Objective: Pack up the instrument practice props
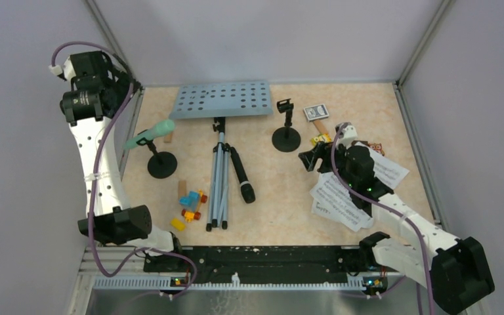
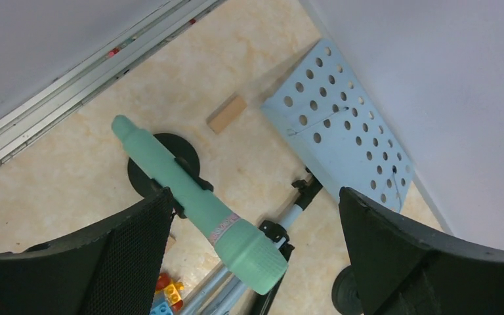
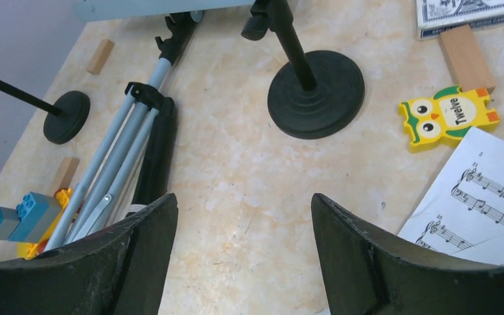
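The pale-blue music desk leans tilted up at the back, and its silver tripod pole runs toward me. A black microphone lies right of the pole. The mint-green microphone sits tilted in the left mic holder. My left gripper hangs open high above it, touching nothing. The second mic holder stands bare, ahead of my open right gripper, which hovers low over the table. White sheet-music pages lie under the right arm.
Colourful toy bricks lie left of the tripod feet. Tan wooden blocks, a yellow owl tile and a card box are scattered at the back. Walls enclose the table on three sides.
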Controlling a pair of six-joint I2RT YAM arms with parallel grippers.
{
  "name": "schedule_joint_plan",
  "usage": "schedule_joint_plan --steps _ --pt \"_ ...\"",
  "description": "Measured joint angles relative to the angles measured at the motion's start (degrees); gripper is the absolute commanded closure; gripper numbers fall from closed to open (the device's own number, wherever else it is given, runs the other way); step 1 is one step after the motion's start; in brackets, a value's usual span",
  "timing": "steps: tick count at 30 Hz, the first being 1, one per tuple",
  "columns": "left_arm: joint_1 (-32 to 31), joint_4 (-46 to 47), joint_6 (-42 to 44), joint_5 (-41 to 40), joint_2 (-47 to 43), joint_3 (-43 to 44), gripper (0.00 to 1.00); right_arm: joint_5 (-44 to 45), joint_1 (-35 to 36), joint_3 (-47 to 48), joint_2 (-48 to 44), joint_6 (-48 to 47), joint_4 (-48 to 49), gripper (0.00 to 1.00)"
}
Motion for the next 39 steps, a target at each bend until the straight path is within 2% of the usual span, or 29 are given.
schedule_joint_plan --steps 5,9,22,29,35,39 --pt "4.28 0.0 -1.16 2.16 -2.54 -7.3 0.01 -0.22 0.0 2.36 2.67 2.12 -5.05 0.28" --pt "5.84 -0.85 -5.33 1.86 -3.26 -12.46 0.01 -0.17 0.0 2.4 2.21 2.95 -7.23 0.28" --pt "6.23 -6.45 -20.41 4.42 -1.62 -16.59 0.01 0.2 0.0 2.1 -3.45 2.95 -10.47 0.28" --pt "6.25 -7.32 -23.93 6.45 0.9 -17.59 0.02 0.5 0.0 1.6 -5.27 2.93 -12.0 0.28" --pt "6.27 -7.19 -25.51 7.87 1.9 -21.84 0.03 0.57 0.0 0.85 -6.51 2.95 -12.66 0.28" --pt "6.27 -6.49 -26.43 8.63 1.99 -24.09 0.07 0.79 0.0 0.22 -6.82 2.97 -12.94 0.28"
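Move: The green microphone lies in its clip almost straight under the left gripper, roughly 24 cm down, 1 cm back and 1 cm to the right. Its round base is directly beneath it, about 39 cm below the hand. A wooden block lies some 11 cm ahead and 3 cm right, the folded tripod legs about 7 cm back and 22 cm right, both at table height. From the right gripper the green microphone is about 50 cm left, 9 cm ahead and 3 cm lower. Lower the wide-open left gripper about 17 cm towards the green microphone in its clip, easing back some 4 cm, mostly early on. As it sinks, roll its left side down about 30 degrees, tip the fingers more steeply downward and turn them counter-clockwise. Stop just above the body, fingers still open. Let the empty right gripper drift back about 3 cm. ##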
